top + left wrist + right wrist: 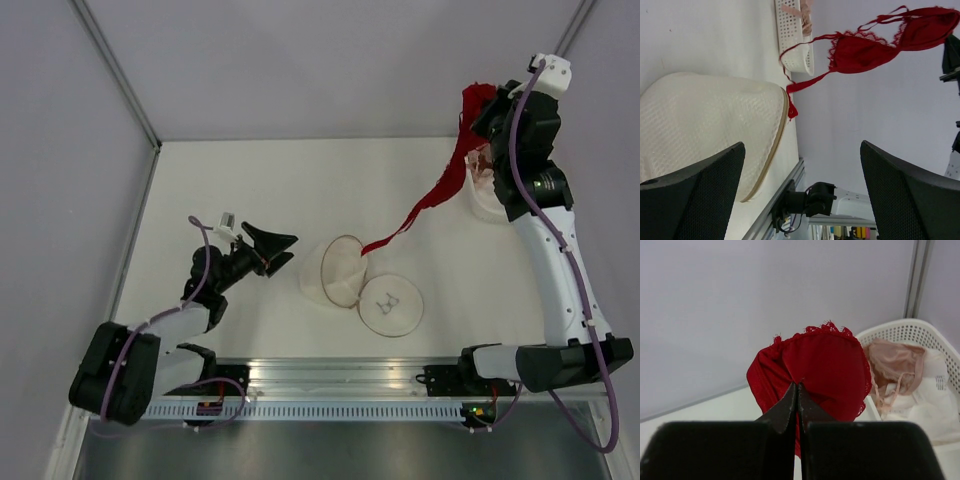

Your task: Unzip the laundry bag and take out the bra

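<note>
The laundry bag (338, 270) is a whitish mesh dome lying open on the table, its round flap (392, 305) flat beside it. The left wrist view shows the bag (705, 125) with its brownish zip rim. My right gripper (490, 112) is raised at the back right, shut on a cup of the red bra (825, 365). The bra (445, 185) hangs stretched in the air, and its lowest strap end reaches the bag's rim. My left gripper (283, 250) is just left of the bag, open and holding nothing.
A white lattice basket (487, 195) stands at the back right under the right gripper, with pink and white garments (892, 362) inside. Grey walls close the table on the left, back and right. An aluminium rail (340, 375) runs along the near edge.
</note>
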You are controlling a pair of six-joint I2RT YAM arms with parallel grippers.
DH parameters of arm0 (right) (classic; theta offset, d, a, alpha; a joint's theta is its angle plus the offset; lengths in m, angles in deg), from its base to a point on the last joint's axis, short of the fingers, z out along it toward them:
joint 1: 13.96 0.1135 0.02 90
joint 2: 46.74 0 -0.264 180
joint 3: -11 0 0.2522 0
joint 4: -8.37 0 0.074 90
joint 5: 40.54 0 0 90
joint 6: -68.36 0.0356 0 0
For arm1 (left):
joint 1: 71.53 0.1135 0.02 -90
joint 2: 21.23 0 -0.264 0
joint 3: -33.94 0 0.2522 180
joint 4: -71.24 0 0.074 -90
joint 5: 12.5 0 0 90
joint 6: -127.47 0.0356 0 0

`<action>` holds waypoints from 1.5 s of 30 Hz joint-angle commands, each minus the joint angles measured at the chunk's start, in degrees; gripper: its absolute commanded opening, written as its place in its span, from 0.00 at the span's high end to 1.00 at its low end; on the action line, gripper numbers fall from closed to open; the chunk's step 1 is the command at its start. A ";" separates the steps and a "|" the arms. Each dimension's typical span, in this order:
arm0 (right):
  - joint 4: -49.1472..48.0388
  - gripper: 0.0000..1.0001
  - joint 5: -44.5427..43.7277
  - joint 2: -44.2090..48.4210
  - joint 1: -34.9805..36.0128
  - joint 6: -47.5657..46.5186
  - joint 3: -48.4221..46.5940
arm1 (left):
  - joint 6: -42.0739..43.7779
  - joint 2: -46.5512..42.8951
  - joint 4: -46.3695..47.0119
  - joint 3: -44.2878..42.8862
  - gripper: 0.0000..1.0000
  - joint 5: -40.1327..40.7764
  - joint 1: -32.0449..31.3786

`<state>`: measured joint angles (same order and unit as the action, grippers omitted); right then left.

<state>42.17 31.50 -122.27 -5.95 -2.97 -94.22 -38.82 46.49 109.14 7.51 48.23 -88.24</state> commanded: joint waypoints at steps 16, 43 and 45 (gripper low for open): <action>-5.53 0.99 -8.06 -10.86 -4.75 -6.11 -20.41 | 15.38 -30.01 -48.04 -15.00 0.00 3.18 0.80; -12.29 0.99 -6.31 -31.96 -22.60 -2.77 -31.51 | 14.07 -26.77 -54.65 -20.12 0.00 1.68 0.80; -13.17 1.00 -5.51 -31.88 -22.69 -1.89 -26.87 | 13.71 -27.03 -53.95 -19.07 0.00 1.42 0.80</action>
<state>30.80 24.12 -153.33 -28.66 -6.40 -126.00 -24.17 19.98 52.03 -12.70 51.40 -87.71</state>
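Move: The right hand still grips the red bra by its top. The white basket it is bound for is about 18 cm to its right, 6 cm farther out and nearly 40 cm below. Inside the basket, the pink bra lies some 4 cm left of the basket's middle and 3 cm beyond it. The open laundry bag is about 27 cm left of the right hand and 17 cm back. From the left hand, the basket is roughly 54 cm right, 21 cm ahead and 12 cm lower. Keep the right fingers shut on the red bra, lift about 10 cm, then swing it some 22 cm right and 10 cm forward, high over the basket to its far right side. Turn the hand about 30 degrees clockwise and tip the fingers up a little on the way, and ease down slightly at the end. Raise the empty, open left hand and draw it back a few centimetres. ##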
